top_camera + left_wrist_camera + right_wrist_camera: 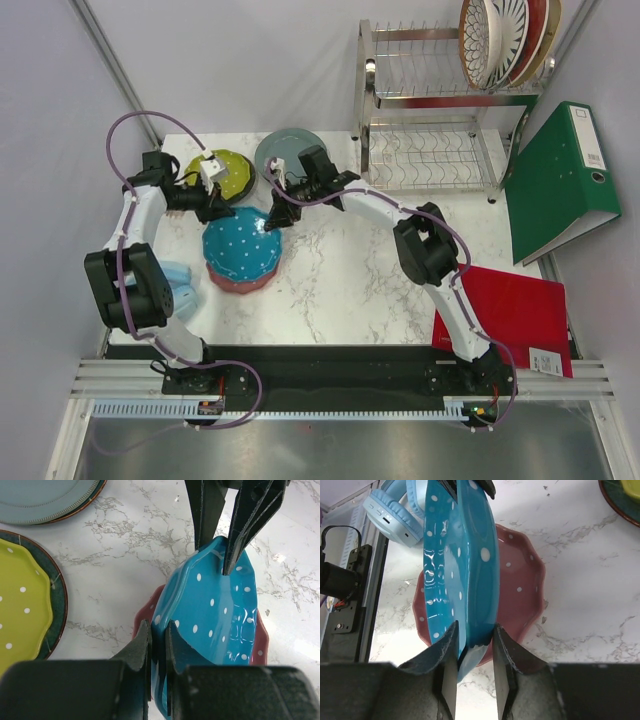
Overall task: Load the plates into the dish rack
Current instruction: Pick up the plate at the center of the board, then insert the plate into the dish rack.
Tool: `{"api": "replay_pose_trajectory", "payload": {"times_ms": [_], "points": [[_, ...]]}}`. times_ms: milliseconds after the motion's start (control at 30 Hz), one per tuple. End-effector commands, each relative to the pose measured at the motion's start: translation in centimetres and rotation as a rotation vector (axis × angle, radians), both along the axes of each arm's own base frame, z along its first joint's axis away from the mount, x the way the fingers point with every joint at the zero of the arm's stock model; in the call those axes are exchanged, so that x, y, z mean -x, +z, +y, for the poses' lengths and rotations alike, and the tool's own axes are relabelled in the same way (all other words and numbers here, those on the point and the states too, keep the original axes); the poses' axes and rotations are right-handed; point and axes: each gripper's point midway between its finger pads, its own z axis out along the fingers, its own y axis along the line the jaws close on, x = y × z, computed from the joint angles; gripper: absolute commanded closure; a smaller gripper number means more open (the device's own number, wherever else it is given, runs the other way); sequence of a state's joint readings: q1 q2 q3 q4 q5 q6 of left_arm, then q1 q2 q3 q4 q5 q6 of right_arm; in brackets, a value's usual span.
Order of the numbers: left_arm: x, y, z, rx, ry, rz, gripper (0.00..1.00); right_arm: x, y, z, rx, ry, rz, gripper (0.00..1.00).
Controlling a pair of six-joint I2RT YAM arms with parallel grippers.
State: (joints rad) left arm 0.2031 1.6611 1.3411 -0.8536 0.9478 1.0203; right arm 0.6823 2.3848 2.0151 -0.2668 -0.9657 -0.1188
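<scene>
A teal plate with white dots [240, 250] is held slightly tilted over a pink dotted plate [238, 286] on the marble table. My left gripper [158, 635] is shut on its one rim. Close by on the same rim my right gripper [475, 630] is closed, with the teal plate [465, 555] between both fingers. In the left wrist view the right gripper [215, 555] pinches the rim of the teal plate [215, 610]. A lime plate [225, 175] and a grey-blue plate [290, 150] lie behind. The dish rack [430, 130] at back right holds several plates [505, 40] on its upper tier.
A green binder [560, 180] leans to the right of the rack. A red folder [510, 315] lies at the front right. Blue headphones [175, 280] sit at the table's left edge, close to the pink plate [520, 580].
</scene>
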Motion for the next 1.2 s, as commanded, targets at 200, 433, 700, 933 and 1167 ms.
{"api": "replay_pose_trajectory", "payload": {"times_ms": [200,433,700,933,1167], "points": [[-2.6,7.3,0.5,0.025,0.155,-0.22,0.6,-0.9,6.0,0.9,-0.08,-0.023,-0.066,1.0],[-0.5,18.4,1.0,-0.017,0.239,-0.515,0.25,-3.5,13.4,-1.1,-0.133,-0.173,-0.125,1.0],[2.0,26.3,4.0,-0.014,0.524,-0.834,0.0,-6.6,26.4,-3.1,-0.319,-0.351,-0.262,1.0],[1.5,24.9,5.5,0.06,0.672,-0.847,0.0,-8.0,37.1,-7.0,-0.496,-0.518,-0.475,1.0],[0.9,20.4,4.6,0.137,0.669,-0.698,0.0,-7.7,49.2,-14.1,-0.719,-0.825,-0.844,1.0]]}}
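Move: Both my hands already pinch the blue plate's rim over the pink plate. From my left hand, the blue plate's middle is about 7 cm back and 4 cm right, and the yellow plate 11 cm ahead and 2 cm left, lower down. The dish rack's upper tier is some 18 cm ahead, 40 cm right and 22 cm above my right hand; from there the grey plate lies 17 cm ahead and 4 cm right, the pink one 8 cm back and 7 cm left. I open my left fingers wide to let go of the blue plate and lift that hand some 20 cm, swinging its fingers up and counter-clockwise. My right hand keeps its pinch, edges forward, then climbs about 30 cm while going 12 cm forward and 8 cm right towards the rack, tilting up and turning clockwise. ##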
